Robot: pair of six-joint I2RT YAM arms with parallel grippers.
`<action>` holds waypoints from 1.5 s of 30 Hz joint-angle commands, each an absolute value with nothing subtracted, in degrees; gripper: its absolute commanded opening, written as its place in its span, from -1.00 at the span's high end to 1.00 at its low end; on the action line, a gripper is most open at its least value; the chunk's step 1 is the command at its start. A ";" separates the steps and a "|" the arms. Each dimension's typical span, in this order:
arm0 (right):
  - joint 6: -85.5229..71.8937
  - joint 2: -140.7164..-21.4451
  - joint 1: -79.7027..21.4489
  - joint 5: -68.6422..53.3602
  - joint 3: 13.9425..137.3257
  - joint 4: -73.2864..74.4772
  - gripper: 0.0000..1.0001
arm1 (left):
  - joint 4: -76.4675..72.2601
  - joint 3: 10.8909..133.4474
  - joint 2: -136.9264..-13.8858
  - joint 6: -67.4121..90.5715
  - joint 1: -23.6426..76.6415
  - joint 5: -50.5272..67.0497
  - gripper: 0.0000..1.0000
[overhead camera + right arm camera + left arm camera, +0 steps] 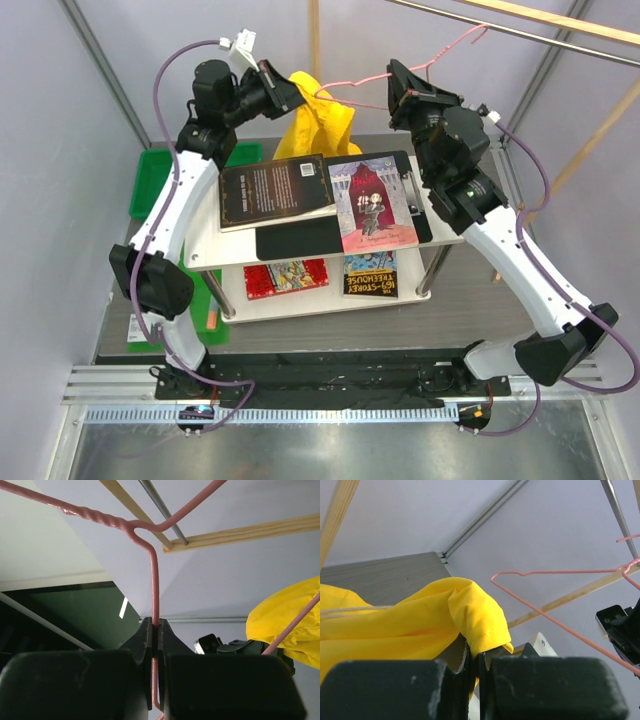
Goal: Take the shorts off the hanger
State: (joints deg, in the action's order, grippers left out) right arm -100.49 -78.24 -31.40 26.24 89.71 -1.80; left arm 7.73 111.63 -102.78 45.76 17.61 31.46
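The yellow shorts (pixel 318 125) hang bunched above the back of the shelf. My left gripper (pixel 290 95) is shut on a fold of the shorts (pixel 420 625), the fabric pinched between the left gripper's (pixel 474 652) jaws. The pink wire hanger (pixel 365 80) stretches right from the shorts toward the rods. My right gripper (pixel 398 85) is shut on the hanger (pixel 155 580), the wire clamped upright in the right gripper (pixel 155 627) below the twisted neck. The hanger's (pixel 570 571) left corner shows bare beside the fabric. Behind one wire, the shorts (pixel 280 610) show at right.
A white two-level shelf (pixel 230 245) stands below the grippers, with a dark book (pixel 275 190) and a red book (pixel 372 205) on top and two more books (pixel 370 272) on the lower level. A green bin (pixel 150 180) sits left. A wooden rail (pixel 540 20) and a metal rod cross overhead.
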 commanded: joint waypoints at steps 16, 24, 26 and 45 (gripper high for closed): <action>-71.55 -61.00 -31.55 34.10 84.29 -5.89 0.98 | 5.28 137.99 -105.65 54.49 -5.34 40.96 1.00; -68.82 -65.03 -31.55 27.87 86.13 -3.52 0.98 | -1.99 142.54 -109.59 59.84 -12.82 37.36 1.00; -68.99 -66.35 -31.55 27.34 86.48 -2.90 0.98 | -2.81 144.48 -111.61 62.40 -13.62 34.30 0.99; -68.47 -65.48 -30.23 27.33 82.27 -4.92 0.98 | -4.83 145.11 -120.93 69.26 -15.47 37.09 0.99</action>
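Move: The green bin behind the shelf lies some 28 cm left of the left hand, about 8 cm farther out and roughly 42 cm below it; that hand already pinches a corner of the shorts. The hanger's free end is about 4 cm to its right, 2 cm ahead and 4 cm above, the brown book 6 cm left, 7 cm back and 25 cm down. From the right hand, gripping the hanger, the bin is about 45 cm left, 14 cm ahead and 52 cm down. Leftward and upward in one wide sweep, the left hand carries the pinched shorts about 29 cm away from the hanger to the bin's side, swinging its wrist counter-clockwise and tipping it up, then sinks slightly while pushing forward. The right hand keeps hold of the hanger, draws back, right and up about 10 cm rearward, then returns forward, left and down partway, rolling its left side down some 30 degrees. ##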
